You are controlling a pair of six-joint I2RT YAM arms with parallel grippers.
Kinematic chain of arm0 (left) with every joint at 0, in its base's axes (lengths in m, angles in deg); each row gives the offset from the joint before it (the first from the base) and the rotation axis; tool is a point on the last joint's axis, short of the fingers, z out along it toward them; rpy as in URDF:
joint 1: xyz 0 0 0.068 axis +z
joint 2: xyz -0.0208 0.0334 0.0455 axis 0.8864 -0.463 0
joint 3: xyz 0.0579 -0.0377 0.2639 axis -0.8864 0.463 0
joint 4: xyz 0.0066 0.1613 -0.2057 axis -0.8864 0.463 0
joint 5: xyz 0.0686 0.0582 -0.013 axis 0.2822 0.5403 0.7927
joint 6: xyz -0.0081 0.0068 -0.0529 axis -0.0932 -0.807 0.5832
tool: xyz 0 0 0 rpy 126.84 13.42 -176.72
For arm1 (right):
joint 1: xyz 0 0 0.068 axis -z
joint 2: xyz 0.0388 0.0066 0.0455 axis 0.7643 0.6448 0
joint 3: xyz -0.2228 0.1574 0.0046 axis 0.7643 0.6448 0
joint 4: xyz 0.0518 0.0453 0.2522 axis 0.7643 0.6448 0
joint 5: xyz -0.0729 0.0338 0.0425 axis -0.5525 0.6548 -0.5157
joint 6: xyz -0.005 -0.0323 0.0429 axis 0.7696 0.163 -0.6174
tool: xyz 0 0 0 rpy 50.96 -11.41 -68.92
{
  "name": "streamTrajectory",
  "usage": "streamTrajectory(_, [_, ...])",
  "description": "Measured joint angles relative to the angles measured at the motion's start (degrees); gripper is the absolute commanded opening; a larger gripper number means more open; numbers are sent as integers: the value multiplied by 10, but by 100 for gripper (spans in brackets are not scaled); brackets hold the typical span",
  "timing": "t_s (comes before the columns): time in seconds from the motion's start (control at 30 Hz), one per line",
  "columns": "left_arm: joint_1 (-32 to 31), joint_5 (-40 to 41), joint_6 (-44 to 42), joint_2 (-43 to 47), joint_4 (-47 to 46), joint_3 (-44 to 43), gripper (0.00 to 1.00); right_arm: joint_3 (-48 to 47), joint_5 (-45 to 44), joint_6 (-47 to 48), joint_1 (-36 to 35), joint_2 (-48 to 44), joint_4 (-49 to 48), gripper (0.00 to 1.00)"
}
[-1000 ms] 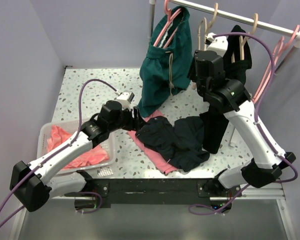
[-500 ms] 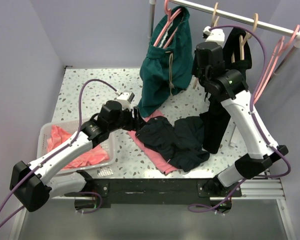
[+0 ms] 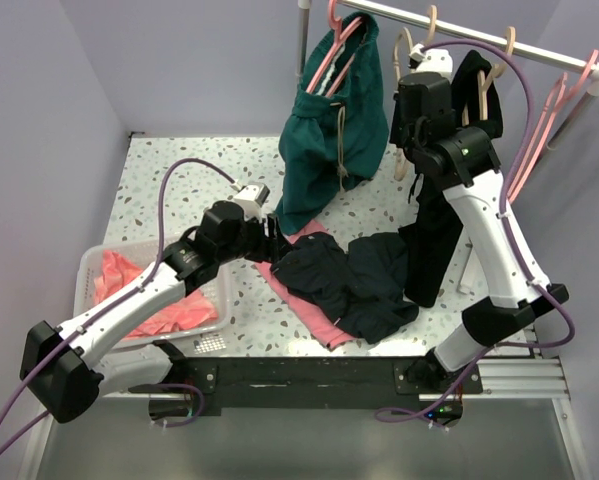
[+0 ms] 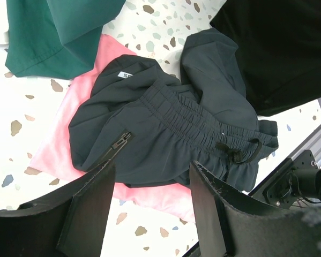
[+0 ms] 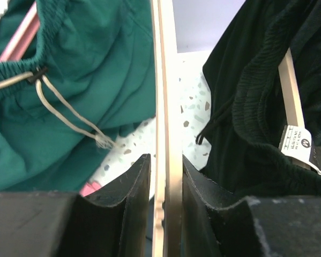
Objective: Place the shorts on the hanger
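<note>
The dark navy shorts lie crumpled on the table at front centre, partly on a pink cloth. In the left wrist view their gathered waistband and drawstring face up. My left gripper hovers open at the shorts' left edge, its fingers empty. The beige hanger hangs on the rail between the teal and black garments. My right gripper is raised to it. In the right wrist view the hanger's thin bar runs straight between the jaws of the right gripper, which are closing on it.
A teal garment on a pink hanger and a long black garment hang from the rail on either side of my right arm. More pink hangers hang at the right. A white basket of pink cloths stands front left.
My right arm moved toward the rail and its jaws narrowed around the beige hanger. The left arm and the shorts stayed put.
</note>
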Motion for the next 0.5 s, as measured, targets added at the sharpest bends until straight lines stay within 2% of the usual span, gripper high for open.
streamTrajectory(0.1, [0,-2,0,-3,0,0,61,-4,6,6,2,2,14,12])
streamTrajectory(0.13, [0,-3,0,-4,0,0,61,-9,10,9,3,3,21,0])
streamTrajectory(0.5, [0,-7,0,-7,-3,-5,57,-5,33,52,10,-2,12,0])
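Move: The beige empty hanger's near bar already stands between the right gripper's open pads, at 0 cm ahead, sideways and in height. The green garment hangs some 17 cm to the left, 5 cm farther out and 8 cm lower; the black garment hangs about 12 cm to the right, 3 cm farther out and 12 cm lower. From the left gripper, the hanger bar lies roughly 14 cm ahead, 28 cm to the right and 23 cm up. Hold the right gripper where it is, up beside the rail between the green and black garments, and shut its fingers by about a fifth of their full range, so that both pads pinch the beige hanger's upright bar. Let the wrist turn by only some 5 degrees as the grip comes on. ##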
